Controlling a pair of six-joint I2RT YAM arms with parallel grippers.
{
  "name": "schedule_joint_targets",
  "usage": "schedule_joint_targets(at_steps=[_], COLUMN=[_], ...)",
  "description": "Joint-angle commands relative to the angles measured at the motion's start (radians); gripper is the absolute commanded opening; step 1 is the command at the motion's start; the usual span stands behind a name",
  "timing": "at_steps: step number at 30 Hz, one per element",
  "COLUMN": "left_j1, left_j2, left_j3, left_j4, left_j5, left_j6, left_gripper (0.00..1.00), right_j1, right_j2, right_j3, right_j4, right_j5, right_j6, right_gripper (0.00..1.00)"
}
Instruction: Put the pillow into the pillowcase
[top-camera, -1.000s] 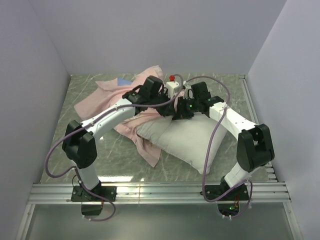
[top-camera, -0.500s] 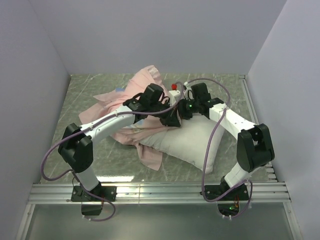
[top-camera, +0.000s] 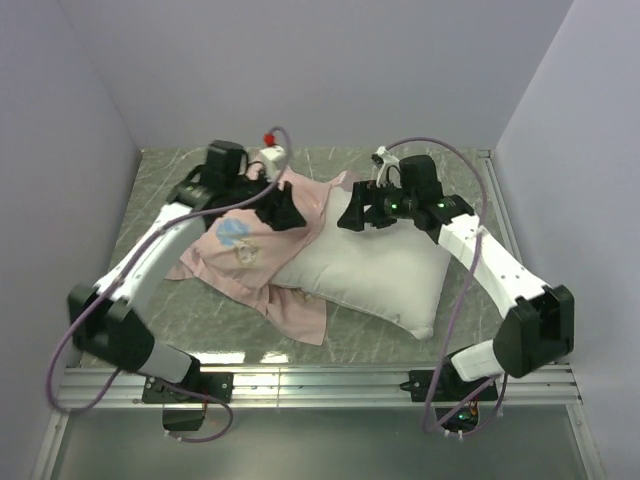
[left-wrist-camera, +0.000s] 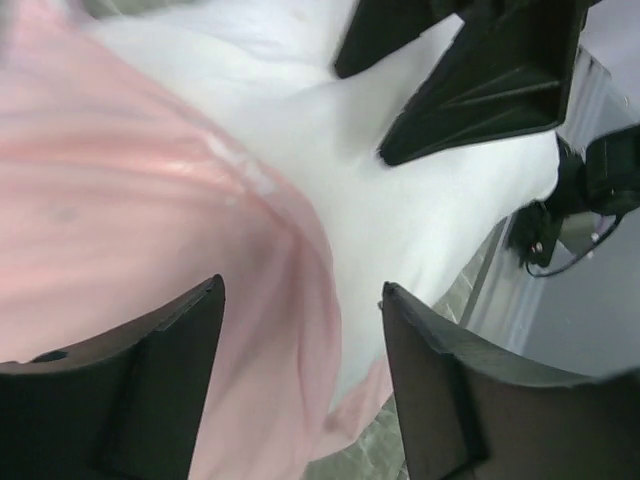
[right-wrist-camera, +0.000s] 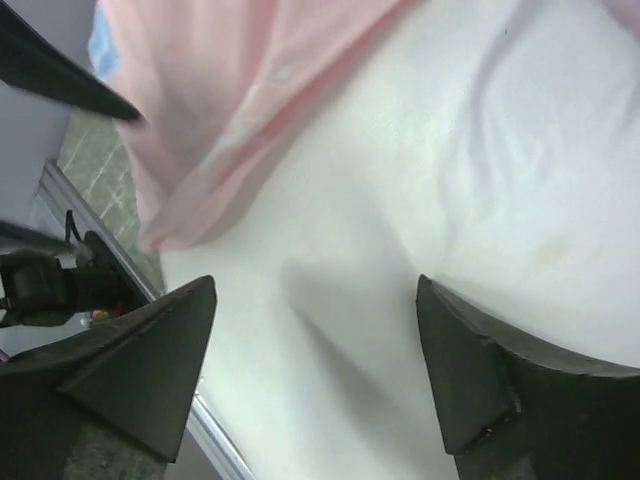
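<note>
The white pillow (top-camera: 385, 275) lies mid-table, its left end under the pale pink pillowcase (top-camera: 255, 250), which shows a patch of blue print. My left gripper (top-camera: 287, 212) hovers over the pillowcase, open and holding nothing. Facing it, my right gripper (top-camera: 348, 216) hangs over the pillow's far left corner, also open and empty. In the left wrist view the left gripper (left-wrist-camera: 300, 300) spans pillowcase (left-wrist-camera: 150, 200) and pillow (left-wrist-camera: 400, 210). In the right wrist view the right gripper (right-wrist-camera: 315, 295) is above bare pillow (right-wrist-camera: 450, 160), with the pillowcase (right-wrist-camera: 220, 90) at upper left.
Grey walls close the table on the left, back and right. The marbled green tabletop (top-camera: 160, 310) shows to the left of the cloth. Aluminium rails (top-camera: 320, 380) run along the near edge and another rail (top-camera: 497, 200) runs along the right side.
Both grippers have opened and pulled apart, the left arm swinging back left, the right lifting. The pillowcase has been let go and now lies draped over the pillow's left end.
</note>
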Motion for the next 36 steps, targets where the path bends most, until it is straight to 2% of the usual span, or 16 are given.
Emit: schedule_joint_targets(at_steps=[1,2,5,8,9,11,15,18,19,20,21,22,25,32,33,36], left_j1=[0.068,0.080,0.083,0.067,0.054,0.019,-0.129,-0.165,-0.171,-0.186,-0.194,-0.205,-0.300,-0.580,-0.591,-0.598], left_j2=[-0.199,-0.247,-0.305,-0.360,-0.373,-0.391,-0.417,-0.381,-0.368,-0.346,-0.338,-0.330,-0.312,-0.215,-0.203,-0.161], left_j3=[-0.045,-0.062,-0.140,-0.249,-0.275,-0.356,-0.490,-0.532,-0.530,-0.526,-0.519,-0.507,-0.461,-0.329,-0.317,-0.298], left_j4=[-0.045,-0.065,-0.179,-0.214,-0.204,-0.185,-0.049,0.012,0.022,0.026,0.037,0.033,0.016,0.086,0.097,0.097], left_j5=[-0.007,-0.084,-0.182,-0.266,-0.319,-0.372,-0.550,-0.596,-0.610,-0.611,-0.607,-0.599,-0.518,-0.299,-0.247,-0.237], left_j6=[0.016,0.022,0.099,0.175,0.186,0.222,0.261,0.268,0.263,0.263,0.257,0.254,0.234,0.153,0.140,0.117], left_gripper=[0.71,0.71,0.70,0.71,0.72,0.72,0.73,0.69,0.63,0.57,0.37,0.26,0.02,0.00,0.00,0.00], right_j1=[0.014,0.032,0.097,0.235,0.299,0.342,0.391,0.393,0.393,0.393,0.391,0.390,0.381,0.323,0.307,0.283], right_j2=[-0.101,-0.116,-0.158,-0.193,-0.213,-0.225,-0.193,-0.138,-0.127,-0.118,-0.103,-0.095,-0.064,0.034,0.051,0.066], right_j3=[0.062,0.068,0.068,0.004,-0.020,-0.094,-0.139,-0.156,-0.157,-0.162,-0.165,-0.165,-0.147,-0.045,-0.038,-0.021], right_j4=[-0.120,-0.137,-0.204,-0.226,-0.217,-0.177,-0.132,-0.086,-0.079,-0.071,-0.056,-0.048,-0.036,-0.049,-0.054,-0.062], right_j5=[0.045,0.088,0.192,0.376,0.446,0.491,0.545,0.545,0.542,0.532,0.525,0.519,0.473,0.338,0.314,0.280], right_j6=[-0.117,-0.159,-0.255,-0.347,-0.355,-0.353,-0.327,-0.304,-0.293,-0.287,-0.281,-0.275,-0.229,-0.134,-0.125,-0.105], right_gripper=[0.90,0.90,0.90,0.90,0.90,0.90,0.90,0.89,0.86,0.84,0.82,0.78,0.73,0.66,0.66,0.64])
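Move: The left hand's aim is the near corner of the pillowcase's mouth, roughly 9 cm back, 8 cm left and 13 cm below. From the left hand, the pillow's middle is some 20 cm right and 8 cm back, and the pink flap 18 cm back and 3 cm right. The right hand goes for a pillow patch about 7 cm back, 2 cm left and 7 cm below; the mouth's upper rim is 8 cm left and 1 cm forward of that hand. The left fingers pinch the near mouth edge of the pillowcase: the open hand arcs left and up, then down and back, pointing steeper, shuts, and drags the edge some 12 cm right and 8 cm back, turning clockwise. The right hand, after a small rise, draws back about 9 cm and sinks, tipping steeper, partly closes on the pillow's cover beside the mouth, then eases slightly forward. ##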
